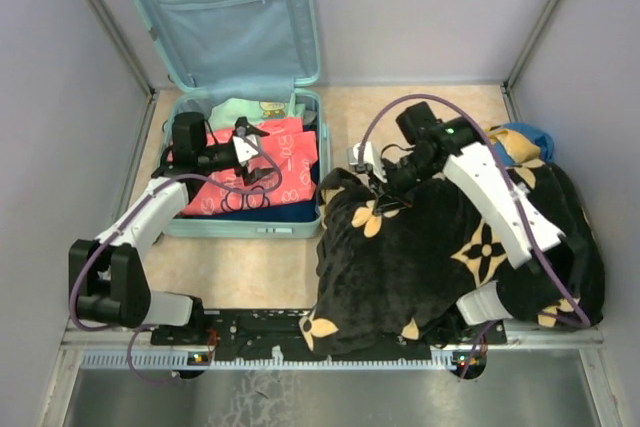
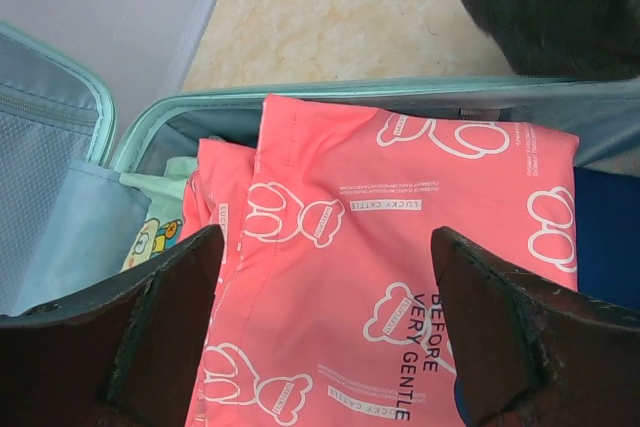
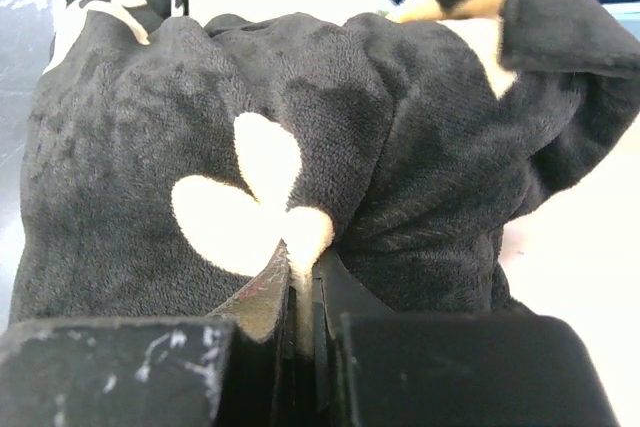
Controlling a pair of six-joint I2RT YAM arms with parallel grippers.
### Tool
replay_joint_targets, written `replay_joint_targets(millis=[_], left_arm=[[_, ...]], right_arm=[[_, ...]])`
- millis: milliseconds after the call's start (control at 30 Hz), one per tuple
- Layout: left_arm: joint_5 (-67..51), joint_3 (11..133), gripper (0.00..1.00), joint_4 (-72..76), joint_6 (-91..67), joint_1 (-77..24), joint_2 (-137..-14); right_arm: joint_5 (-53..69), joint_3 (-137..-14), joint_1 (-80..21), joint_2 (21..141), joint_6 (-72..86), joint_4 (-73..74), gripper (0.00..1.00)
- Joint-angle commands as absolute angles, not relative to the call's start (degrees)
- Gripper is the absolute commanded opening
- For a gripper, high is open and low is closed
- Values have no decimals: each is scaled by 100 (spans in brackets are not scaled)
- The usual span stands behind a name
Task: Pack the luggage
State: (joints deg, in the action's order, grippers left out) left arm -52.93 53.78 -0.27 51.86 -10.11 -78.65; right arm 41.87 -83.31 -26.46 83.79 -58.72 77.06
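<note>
The pale mint-blue luggage (image 1: 242, 231) lies open at the back left, its lid (image 1: 225, 12) leaning on the wall. Inside it lie pink printed garments (image 1: 270, 172) (image 2: 400, 237) over a blue one. My left gripper (image 1: 262, 154) (image 2: 325, 322) hovers open above the pink cloth, nothing between its fingers. On the right a black blanket with tan flowers (image 1: 430, 257) (image 3: 300, 147) is heaped on the table. My right gripper (image 1: 383, 199) (image 3: 303, 282) is shut on a fold of that blanket at its left end.
A blue and yellow bundle (image 1: 520, 139) lies behind the blanket at the back right. A green printed garment (image 1: 245, 109) sits at the back of the case. Grey walls close in both sides. Bare tan table (image 1: 400, 112) shows between case and blanket.
</note>
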Motion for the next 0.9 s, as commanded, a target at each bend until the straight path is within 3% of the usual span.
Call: replay_joint_targets(millis=[0, 233, 567, 867], left_arm=[[-5327, 5366, 90, -101, 5046, -993, -7681], [-5168, 5388, 90, -169, 4974, -1001, -7588], [-4730, 5320, 89, -84, 4843, -1002, -7500], [-4388, 5402, 89, -37, 4465, -1028, -7600]], right_arm=[[4392, -8947, -2231, 7185, -5204, 7324, 0], [4532, -9408, -282, 6984, -3835, 5029, 0], [4574, -10560, 2255, 8665, -882, 1919, 0], [1656, -10867, 2342, 10451, -2062, 1477, 1]])
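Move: The yellow-and-blue bundle at the far right, towards which the black flowered blanket is taken, lies about 32 cm to the right of the right hand, some 14 cm farther out and roughly 6 cm lower. The suitcase's middle is about 33 cm left of that hand, 9 cm farther out, with the pink cloth in it 31 cm left and 7 cm out. From the left hand the bundle is about 61 cm to the right and 2 cm farther out. The black blanket, still pinched at its flower in the shut right fingers, is lifted first, then swept forward and to the right in one fast swing, roughly 30 cm each way, away from the suitcase and out beyond the yellow-and-blue bundle. The hand climbs nearly 20 cm before sinking a little, its wrist swinging some 75 degrees clockwise and tipping upward. ##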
